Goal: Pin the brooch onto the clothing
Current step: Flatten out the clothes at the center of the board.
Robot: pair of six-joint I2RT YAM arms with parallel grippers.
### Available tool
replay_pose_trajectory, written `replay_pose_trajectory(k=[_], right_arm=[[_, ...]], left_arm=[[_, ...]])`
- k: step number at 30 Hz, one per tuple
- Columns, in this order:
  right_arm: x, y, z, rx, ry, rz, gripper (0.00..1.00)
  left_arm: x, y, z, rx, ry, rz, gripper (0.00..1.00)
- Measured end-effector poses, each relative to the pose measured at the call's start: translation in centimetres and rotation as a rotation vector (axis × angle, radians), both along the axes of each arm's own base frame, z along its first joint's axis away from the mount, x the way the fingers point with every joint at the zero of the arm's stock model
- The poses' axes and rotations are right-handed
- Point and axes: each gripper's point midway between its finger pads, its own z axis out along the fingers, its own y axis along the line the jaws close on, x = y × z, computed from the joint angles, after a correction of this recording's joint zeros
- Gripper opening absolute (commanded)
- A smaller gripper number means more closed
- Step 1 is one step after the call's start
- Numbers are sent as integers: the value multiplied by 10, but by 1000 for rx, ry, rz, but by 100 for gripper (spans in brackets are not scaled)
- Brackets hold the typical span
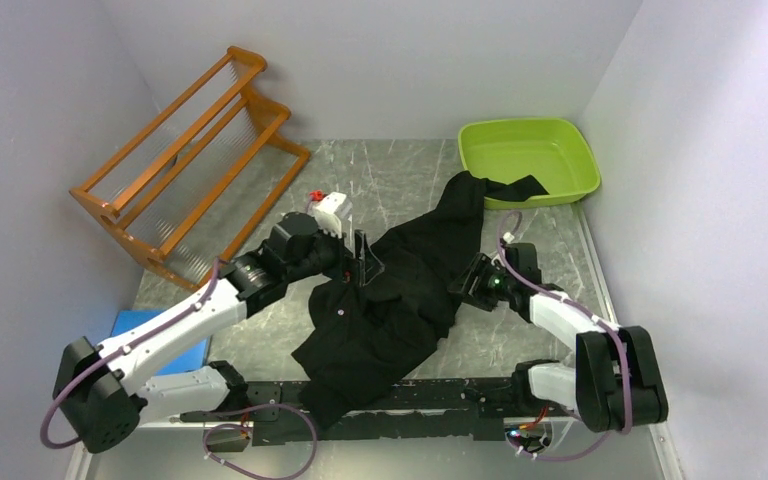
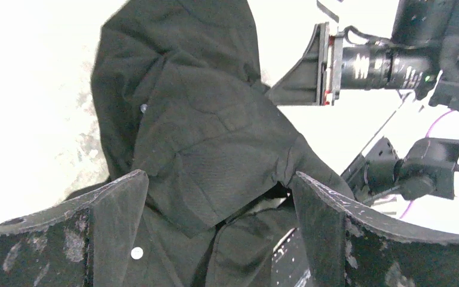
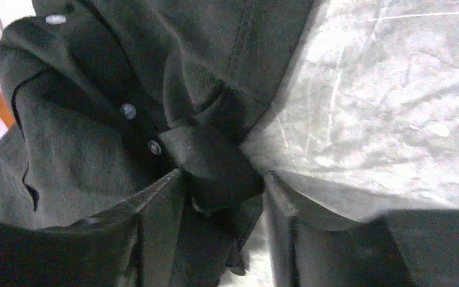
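The clothing [image 1: 400, 290], a black button-up shirt, lies crumpled in the middle of the table, with one end draped over the green bin's rim. My left gripper [image 1: 365, 262] hovers open over its upper left part; in the left wrist view the wide-apart fingers [image 2: 113, 209] frame folded black cloth [image 2: 215, 119] and a pale button [image 2: 137, 253] without touching it. My right gripper [image 1: 465, 285] is low at the shirt's right edge. In the right wrist view its jaws [image 3: 224, 174] are partly closed around a fold of the shirt [image 3: 215, 161], still apart. The brooch is out of view.
A green plastic bin [image 1: 530, 160] sits at the back right. An orange wooden rack [image 1: 190, 150] leans at the back left. A blue object [image 1: 145, 325] lies by the left arm. White walls close in on both sides.
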Motion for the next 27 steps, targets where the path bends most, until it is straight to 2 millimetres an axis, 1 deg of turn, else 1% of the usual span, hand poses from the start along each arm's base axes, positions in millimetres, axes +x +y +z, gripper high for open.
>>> replay_pose_trajectory(k=[3,5,7,9,11,12,15,17,18,19,20,23,25,27], right_arm=[[6,9,0,-40,-15,41,11],[13,15,6,-55,-37,68,1],[28,22,24,-66,-89,90,0],[48,27,50,-77,-171,104,0],[67,33,80,-87,-259,119,0],[77,36,98,-92,-313,126,0],[99,44,160,-103,-478,153,0],[111,52,211,-108,-602,178,0],[115,55,231,-107,-652,188,0],[118,60,260,-104,-719,208,0],[119,64,283,-99,-771,227,0],[116,80,343,-67,-902,299,0],[111,92,377,-30,-985,354,0],[101,103,398,17,-1043,410,0]], left_arm=[[3,9,12,-35,-62,48,96],[5,15,13,-42,-87,78,96],[6,20,12,-40,-99,99,96],[9,26,9,-29,-107,133,96],[15,33,7,-11,-112,184,96],[18,36,5,-3,-111,213,96],[26,46,-3,29,-96,291,96],[30,49,-13,58,-75,317,96],[31,51,-18,76,-60,323,96],[33,52,-21,89,-51,329,96],[34,53,-23,98,-46,333,96],[37,56,-16,101,-49,349,96],[40,59,-9,97,-57,360,96],[39,64,-2,91,-70,369,96]])
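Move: Right between the right hand's parted fingertips lies the clothing's right edge, about 1 cm ahead and 1 cm below the hand point. From this hand, the sleeve over the basin rim lies some 22 cm ahead and 10 cm right, the green basin's middle about 28 cm ahead and 13 cm right, and the clothing's bunched middle roughly 15 cm left, almost level. The edge is about 21 cm right, 1 cm back and 17 cm below the left hand. Closing the right fingers on the clothing's edge, the right hand pinches the fold, then lifts it fast some 40 cm, swinging forward and left by about 10 cm each as the wrist tips the fingers up by around 60 degrees. Meanwhile the open left hand shifts about 6 cm left and a little forward, turning counter-clockwise, without taking hold. ##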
